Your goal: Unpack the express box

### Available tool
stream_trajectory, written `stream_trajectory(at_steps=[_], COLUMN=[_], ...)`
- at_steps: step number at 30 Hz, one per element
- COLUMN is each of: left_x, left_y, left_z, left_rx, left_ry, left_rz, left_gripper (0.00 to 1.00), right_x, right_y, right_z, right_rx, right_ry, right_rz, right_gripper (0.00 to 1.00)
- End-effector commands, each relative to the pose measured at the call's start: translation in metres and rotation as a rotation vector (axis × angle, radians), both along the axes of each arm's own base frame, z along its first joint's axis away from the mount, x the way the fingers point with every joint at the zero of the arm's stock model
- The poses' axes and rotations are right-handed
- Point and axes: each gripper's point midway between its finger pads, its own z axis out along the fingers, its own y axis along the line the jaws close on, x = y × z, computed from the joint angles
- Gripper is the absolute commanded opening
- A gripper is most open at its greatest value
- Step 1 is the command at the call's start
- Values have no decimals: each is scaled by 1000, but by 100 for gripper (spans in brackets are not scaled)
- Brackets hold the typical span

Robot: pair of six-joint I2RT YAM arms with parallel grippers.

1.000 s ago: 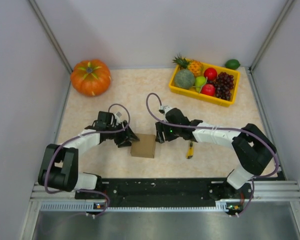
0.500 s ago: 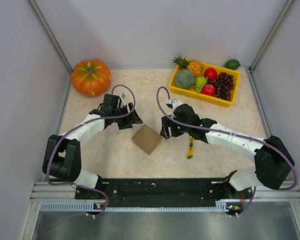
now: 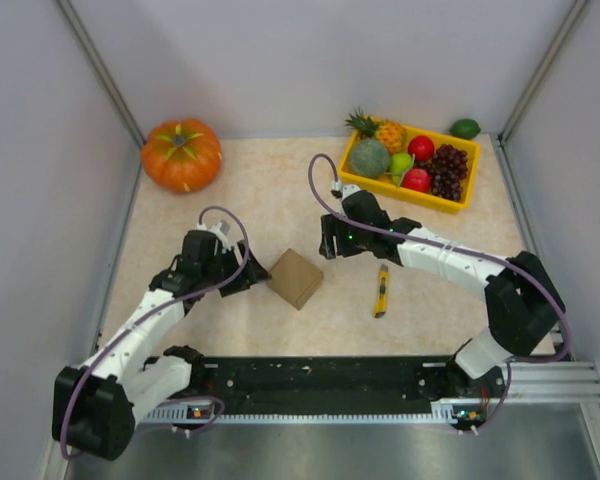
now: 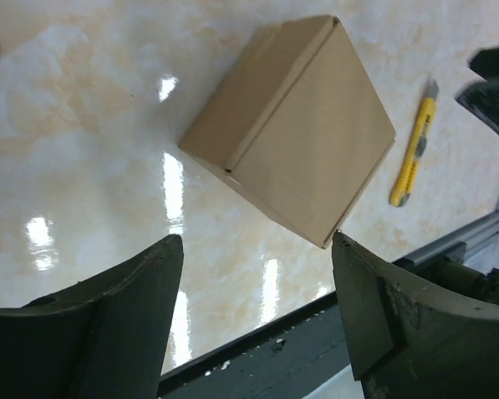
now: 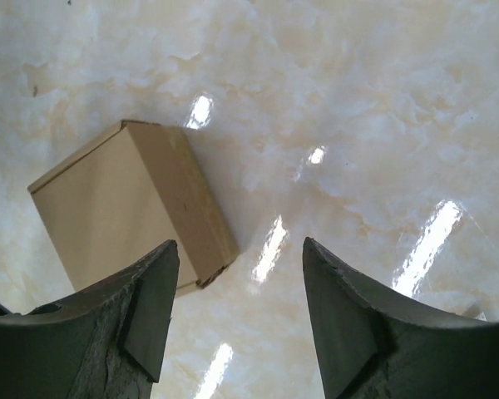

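The express box (image 3: 296,278), a small brown carton with its flaps closed, lies on the marbled tabletop, turned corner-on to the arms. My left gripper (image 3: 255,272) hovers just left of it, open and empty. In the left wrist view the express box (image 4: 291,125) lies beyond the left gripper (image 4: 256,241), clear of both fingers. My right gripper (image 3: 325,245) hangs above the box's far right corner, also open. In the right wrist view the express box (image 5: 125,208) sits left of the right gripper (image 5: 239,243), untouched.
A yellow utility knife (image 3: 381,290) lies right of the box, also seen as the knife (image 4: 414,150) in the left wrist view. An orange pumpkin (image 3: 181,154) stands at the back left. A yellow fruit tray (image 3: 460,205) and a lime (image 3: 465,128) sit at the back right.
Both grippers have let go of the box and drawn back from it. The box has turned corner-on. The left gripper rose and opened wider beside the box.
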Motion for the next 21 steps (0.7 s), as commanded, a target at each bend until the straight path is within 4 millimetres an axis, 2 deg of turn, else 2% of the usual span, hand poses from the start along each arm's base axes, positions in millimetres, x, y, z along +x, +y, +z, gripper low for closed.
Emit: stream_trajectory(at_steps=[1, 3, 5, 6, 7, 10, 12, 14, 15, 17, 21], left_x=[-5, -5, -6, -7, -6, -4, -2, 9, 10, 13, 12], left_y=[-27, -31, -33, -34, -36, -44, -46, -53, -54, -57, -57], left_z=[22, 17, 8, -1, -3, -9, -13, 0, -2, -1, -17], left_rx=[-228, -252, -258, -249, -260, -281, -288, -341, -346, -351, -314], left_ry=[-71, -37, 20, 59, 77, 100, 92, 3, -9, -29, -2], left_rz=[-8, 6, 38, 49, 56, 48, 46, 14, 9, -4, -34], left_gripper=[78, 78, 78, 78, 78, 75, 70, 59, 54, 52, 49], right_x=[22, 23, 23, 25, 24, 23, 20, 15, 14, 8, -4], right_y=[14, 19, 23, 26, 28, 36, 41, 44, 44, 43, 42], right_z=[-3, -5, -17, -18, -25, -31, -38, -41, -40, -38, -33], right_rx=[26, 28, 18, 22, 14, 26, 32, 34, 37, 41, 61], right_ry=[48, 75, 112, 125, 145, 180, 210, 234, 238, 252, 269], right_rz=[-49, -48, -40, -40, -36, -17, 1, 18, 30, 49, 93], right_gripper=[60, 60, 60, 60, 60, 59, 58, 57, 57, 57, 57])
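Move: The brown box sits between the hands: its middle is about 11 cm to the left hand's right, roughly 2 cm ahead and 7 cm below. From the right hand it lies about 8 cm to the left, 6 cm back and 8 cm down. The yellow knife is some 16 cm to the right hand's right and 10 cm back, the green melon about 27 cm ahead and 12 cm to the right. The box is closed in on from both sides. The left hand eases back slightly, then goes about 5 cm right and 3 cm down to its left corner, rolling its left side down some 15 degrees and partly closing. The right hand sinks about 6 cm and drifts left towards the forward-right side, edging forward and then back, fingers tipping down and staying half open. ##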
